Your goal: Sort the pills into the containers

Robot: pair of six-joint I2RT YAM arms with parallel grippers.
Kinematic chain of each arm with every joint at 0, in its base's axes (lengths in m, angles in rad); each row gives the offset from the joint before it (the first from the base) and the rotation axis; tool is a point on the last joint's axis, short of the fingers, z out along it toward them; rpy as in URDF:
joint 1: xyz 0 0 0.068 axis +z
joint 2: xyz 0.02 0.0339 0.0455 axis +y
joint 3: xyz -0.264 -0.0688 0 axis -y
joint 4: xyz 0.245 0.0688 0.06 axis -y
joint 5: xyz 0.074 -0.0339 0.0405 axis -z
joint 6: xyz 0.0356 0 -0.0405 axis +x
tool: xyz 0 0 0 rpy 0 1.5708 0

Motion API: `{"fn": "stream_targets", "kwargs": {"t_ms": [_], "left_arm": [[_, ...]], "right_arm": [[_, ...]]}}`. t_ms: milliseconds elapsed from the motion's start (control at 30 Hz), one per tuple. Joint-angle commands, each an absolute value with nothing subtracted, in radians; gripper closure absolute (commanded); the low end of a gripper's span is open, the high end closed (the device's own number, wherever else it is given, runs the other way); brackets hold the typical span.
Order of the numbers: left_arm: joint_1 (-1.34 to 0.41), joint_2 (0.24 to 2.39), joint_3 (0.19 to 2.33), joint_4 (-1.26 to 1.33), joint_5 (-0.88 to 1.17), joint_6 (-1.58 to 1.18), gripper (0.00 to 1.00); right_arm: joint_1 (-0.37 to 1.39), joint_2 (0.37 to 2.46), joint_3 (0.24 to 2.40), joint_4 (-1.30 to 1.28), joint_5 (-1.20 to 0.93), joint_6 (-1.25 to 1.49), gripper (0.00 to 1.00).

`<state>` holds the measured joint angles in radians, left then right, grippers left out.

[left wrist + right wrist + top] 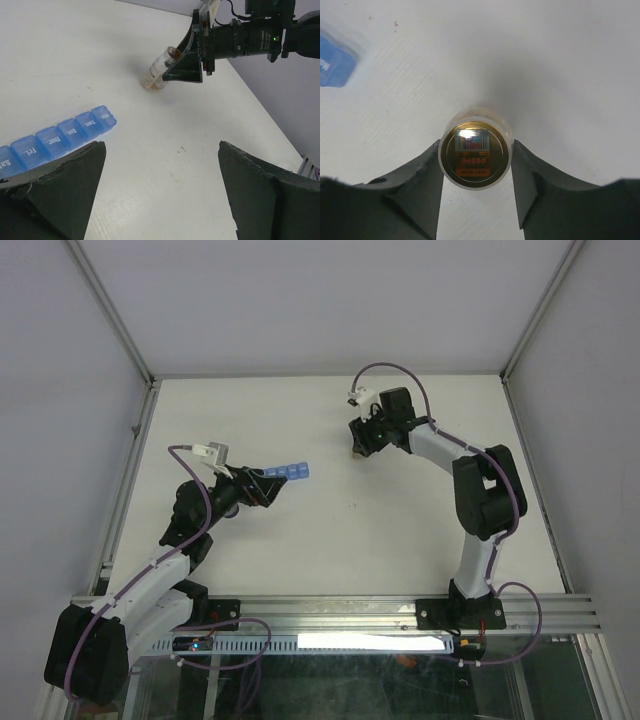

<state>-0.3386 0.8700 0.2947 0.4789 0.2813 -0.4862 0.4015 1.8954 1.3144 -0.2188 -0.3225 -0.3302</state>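
Observation:
The containers point(285, 473) are a blue strip of day-labelled compartments point(55, 137) lying on the white table, lids down; one corner point(335, 62) shows in the right wrist view. My left gripper point(162, 170) hovers open near the left end of the strip, holding nothing. A small clear bottle point(475, 155) with a gold lid sits between my right gripper's fingers point(427, 175), which press its sides. In the left wrist view the bottle point(159, 72) leans tilted, base on the table. The pills show only as an orange-tan mass point(151, 82) low inside it.
White walls and metal frame rails point(125, 335) close in the table at the back and on both sides. A tiny dark speck point(183, 149) lies on the table between the two grippers.

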Motion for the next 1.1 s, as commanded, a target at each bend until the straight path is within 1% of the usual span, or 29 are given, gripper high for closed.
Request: {"fn": "stream_targets", "kwargs": {"t_ms": [0,100,300,333,400,533,600,700,767,900,967,1000,1067], "left_arm": [[-0.331,0.858,0.289,0.535,0.328,-0.498,0.01],[-0.331,0.856,0.288,0.535,0.328,-0.498,0.01],[-0.331,0.85,0.287,0.535,0.334,-0.503,0.01],[-0.331,0.848,0.287,0.535,0.334,-0.503,0.01],[-0.331,0.843,0.287,0.535,0.333,-0.502,0.01],[-0.332,0.858,0.301,0.511,0.299,-0.497,0.02],[-0.331,0.874,0.321,0.477,0.267,-0.494,0.03],[-0.332,0.892,0.346,0.441,0.24,-0.492,0.06],[-0.332,0.88,0.361,0.398,0.231,-0.504,0.08],[-0.331,0.793,0.39,0.27,0.231,-0.535,0.07],[-0.331,0.732,0.395,0.239,0.214,-0.548,0.06],[-0.331,0.691,0.397,0.224,0.202,-0.55,0.06],[-0.33,0.635,0.399,0.191,0.171,-0.551,0.05]], "right_arm": [[0.359,1.851,1.332,-0.149,-0.292,-0.369,0.7],[0.344,1.859,1.336,-0.158,-0.302,-0.377,0.67],[0.337,1.829,1.339,-0.182,-0.324,-0.396,0.25],[0.335,1.817,1.339,-0.184,-0.326,-0.397,0.2],[0.328,1.786,1.338,-0.192,-0.33,-0.398,0.13],[0.319,1.702,1.337,-0.23,-0.363,-0.443,0.1],[0.318,1.641,1.328,-0.258,-0.425,-0.498,0.1],[0.324,1.565,1.327,-0.332,-0.635,-0.605,0.1],[0.349,1.556,1.348,-0.419,-0.786,-0.726,0.1],[0.416,1.677,1.486,-0.751,-0.972,-1.109,0.1],[0.438,1.77,1.576,-0.927,-1.011,-1.363,0.1],[0.451,1.817,1.618,-0.981,-1.013,-1.422,0.1],[0.486,1.897,1.691,-0.999,-0.977,-1.421,0.1]]}}
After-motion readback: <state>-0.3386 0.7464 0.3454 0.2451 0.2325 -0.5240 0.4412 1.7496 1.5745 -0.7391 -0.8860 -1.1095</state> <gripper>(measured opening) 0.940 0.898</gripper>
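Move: Ahead of the right hand, which still grips the pill jar near its top, lies the bare spot where the jar will stand: about 2 cm farther out, 3 cm to the right and 8 cm below, at table height. The blue pill organizer's middle is some 19 cm to this hand's left, 5 cm nearer the base and 6 cm lower. From the left hand, that bare spot lies about 17 cm ahead, 24 cm to the right and 18 cm below. Carrying on right and slightly forward at level height for about 3.5 cm, the right hand stops, spreads its fingers and lets go of the jar. It then rises some 15 cm, swinging back and left away from the jar by about 10 cm each way, turning roughly 50 degrees counter-clockwise with the fingers tipping up. ##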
